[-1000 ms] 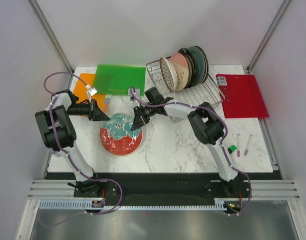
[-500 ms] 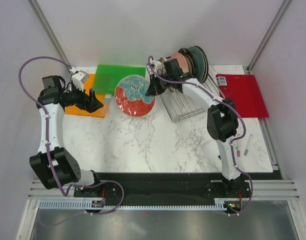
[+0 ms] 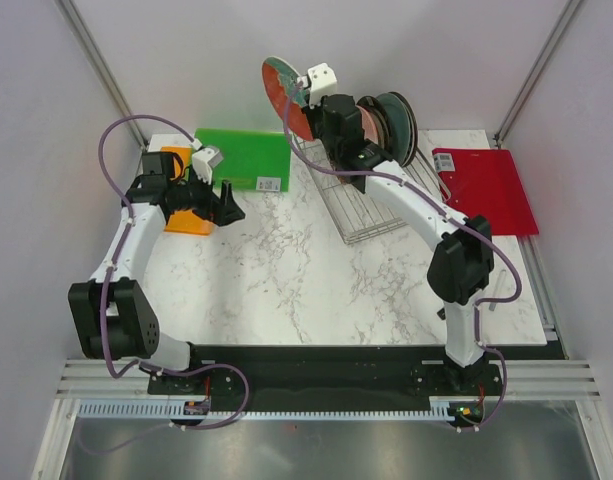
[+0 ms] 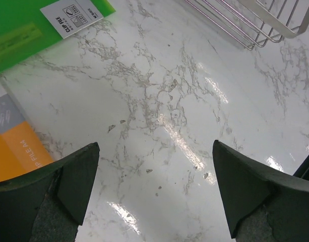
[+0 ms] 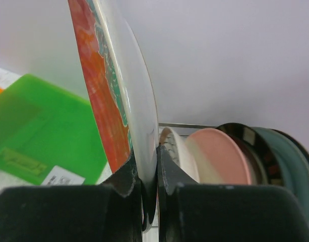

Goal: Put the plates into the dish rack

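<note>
My right gripper point(image 3: 304, 100) is shut on the rim of the red plate with teal flowers point(image 3: 283, 92). It holds the plate on edge, high above the left end of the silver dish rack point(image 3: 371, 205). In the right wrist view both fingers point(image 5: 125, 174) pinch the plate point(image 5: 121, 85) near its lower rim. Several plates point(image 3: 386, 120) stand upright in the rack behind it: a cream patterned one point(image 5: 175, 148), a pink one point(image 5: 220, 156) and darker ones. My left gripper point(image 3: 227, 207) hangs open over bare marble, with nothing between its fingertips point(image 4: 153, 151).
A green board point(image 3: 244, 158) and an orange file point(image 3: 186, 215) lie at the back left by the left gripper. A red board point(image 3: 486, 190) lies right of the rack. Two pens point(image 3: 488, 290) lie near the table's right edge. The rack's corner point(image 4: 255, 20) shows in the left wrist view.
The right gripper lifted the red plate off the table, carried it back and up, and turned it on edge above the rack. The left gripper opened and rose a little.
</note>
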`<action>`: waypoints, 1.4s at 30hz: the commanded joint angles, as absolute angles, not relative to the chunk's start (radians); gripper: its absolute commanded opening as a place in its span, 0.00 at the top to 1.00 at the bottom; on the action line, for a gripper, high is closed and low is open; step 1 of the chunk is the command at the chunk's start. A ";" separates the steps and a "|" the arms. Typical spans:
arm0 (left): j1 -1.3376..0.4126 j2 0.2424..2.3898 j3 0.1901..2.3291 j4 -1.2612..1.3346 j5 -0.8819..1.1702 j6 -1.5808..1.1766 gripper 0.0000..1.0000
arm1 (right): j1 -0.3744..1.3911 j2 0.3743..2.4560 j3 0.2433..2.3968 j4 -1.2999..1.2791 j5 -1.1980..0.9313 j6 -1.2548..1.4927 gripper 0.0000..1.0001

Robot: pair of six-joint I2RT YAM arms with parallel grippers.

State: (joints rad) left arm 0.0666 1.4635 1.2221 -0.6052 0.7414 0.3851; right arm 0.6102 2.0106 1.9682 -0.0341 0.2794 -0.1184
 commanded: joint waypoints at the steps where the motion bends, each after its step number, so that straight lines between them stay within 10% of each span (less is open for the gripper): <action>1: 0.061 1.463 1.206 -0.430 0.710 0.203 0.00 | 0.650 1.962 1.957 0.324 0.586 -0.327 1.00; 42: 0.061 1.485 1.109 -0.377 0.787 0.176 0.00 | 0.637 2.065 1.956 0.006 0.713 -0.230 1.00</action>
State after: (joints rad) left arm 0.0593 1.5219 1.1152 -0.4137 0.7624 0.1986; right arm 0.6437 2.0972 1.8790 -0.1246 0.6518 -0.2672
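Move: The red-and-teal plate is already up in the right fingers, held by its rim. Its free place at the rack's left end lies about 4 cm right of that hand, 3 cm ahead and 20 cm below. The patterned plate stands some 9 cm right and 4 cm ahead, the pink plate 13 cm right and 5 cm ahead, both about 18 cm below. From the left hand the free place is roughly 14 cm ahead and 20 cm right. The red-and-teal plate is carried right and lowered towards the rack's left end, beside the patterned plate: the right hand first eases about 5 cm right while starting to sink, then goes almost straight down, some 10 cm in all. The wrist rolls its left side down and swings clockwise, the fingers keeping their pinch. The empty, open left hand edges forward, then sinks a little. ##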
